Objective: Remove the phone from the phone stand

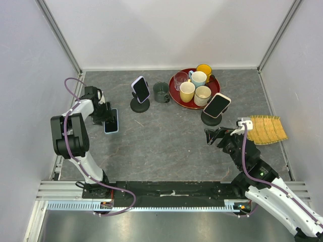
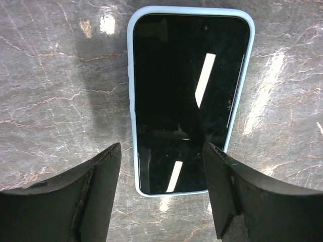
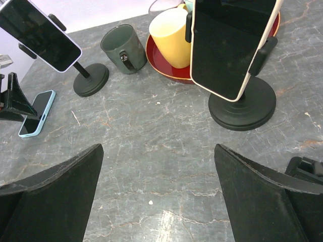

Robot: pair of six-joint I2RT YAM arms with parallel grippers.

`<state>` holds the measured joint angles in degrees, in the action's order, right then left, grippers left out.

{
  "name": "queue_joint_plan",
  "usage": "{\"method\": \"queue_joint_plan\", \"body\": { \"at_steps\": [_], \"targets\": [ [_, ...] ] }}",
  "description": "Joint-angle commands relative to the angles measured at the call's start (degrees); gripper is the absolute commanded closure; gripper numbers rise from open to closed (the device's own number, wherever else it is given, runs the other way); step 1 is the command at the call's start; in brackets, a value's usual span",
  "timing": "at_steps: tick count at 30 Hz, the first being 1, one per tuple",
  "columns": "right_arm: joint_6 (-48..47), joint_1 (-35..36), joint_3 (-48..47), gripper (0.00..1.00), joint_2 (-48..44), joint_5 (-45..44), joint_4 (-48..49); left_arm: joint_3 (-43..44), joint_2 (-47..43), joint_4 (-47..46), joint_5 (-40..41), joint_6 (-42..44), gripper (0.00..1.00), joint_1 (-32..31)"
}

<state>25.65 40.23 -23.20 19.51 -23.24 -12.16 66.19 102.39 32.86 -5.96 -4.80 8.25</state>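
Observation:
A phone in a light-blue case [image 2: 186, 96] lies flat, screen up, on the grey table [image 1: 166, 141] at the left. My left gripper [image 2: 161, 151] hangs open over its near end, left finger beside it and right finger over its right edge; in the top view the left gripper [image 1: 106, 117] is beside the blue phone [image 1: 111, 121]. A second phone [image 1: 141, 88] sits tilted on a black phone stand [image 1: 140, 106]. A third phone [image 3: 229, 45] sits on another stand [image 3: 243, 103], just beyond my open, empty right gripper [image 3: 157, 151].
A red tray [image 1: 176, 96] holds several mugs and a glass [image 1: 180, 79] at the back. A dark green mug [image 1: 161, 93] stands between the tray and the left stand. A bamboo mat [image 1: 266, 128] lies at the right edge. White walls enclose the table.

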Motion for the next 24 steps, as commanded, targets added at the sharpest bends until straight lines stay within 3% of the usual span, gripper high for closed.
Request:
{"method": "queue_joint_plan", "body": {
  "at_steps": [1,7,16,20,24],
  "targets": [
    [0.28,-0.06,-4.12,0.02,1.14,-1.89,-1.71,0.86,-2.28,-0.43,2.79,0.05,0.26,0.01],
    [2.12,-0.06,-11.84,0.02,8.17,-9.44,-10.41,1.22,-12.63,0.10,2.62,-2.93,0.19,-0.08],
    [-0.16,-0.06,-24.42,0.02,20.83,-17.70,-18.77,-9.93,-40.93,-9.55,-2.57,-7.95,0.06,-1.74],
    [0.63,-0.50,-28.65,0.02,26.96,-20.78,-18.77,-17.04,-51.31,-12.29,0.94,-6.46,0.05,-6.74],
    [0.02,-1.81,-33.04,0.02,32.51,-25.18,-18.08,-20.48,-59.75,-13.00,5.77,-2.86,0.03,-15.61]
  ]
}}
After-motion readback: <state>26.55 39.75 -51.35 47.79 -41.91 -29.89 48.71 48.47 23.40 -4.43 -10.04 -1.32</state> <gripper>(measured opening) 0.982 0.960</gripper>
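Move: The left hand's open fingers are low over the laid-down phone, whose middle is about 3 cm ahead, 2 cm right and 2 cm below. From that hand the lavender phone on its stand is some 15 cm ahead, 20 cm right and 10 cm higher. From the right hand the tan phone on its stand is about 19 cm ahead, 5 cm right and 6 cm lower; the empty stand is roughly 2 cm ahead, 15 cm right and 18 cm below. Clear of the laid-down phone, the left fingers spread the rest of the way as that hand shoots up about 20 cm, then swings back and to the right, tipping up some 45 degrees. The empty right hand, open wide, eases up and forward towards the tan phone, drifting right, turning clockwise about 20 degrees and rolling left side down. ##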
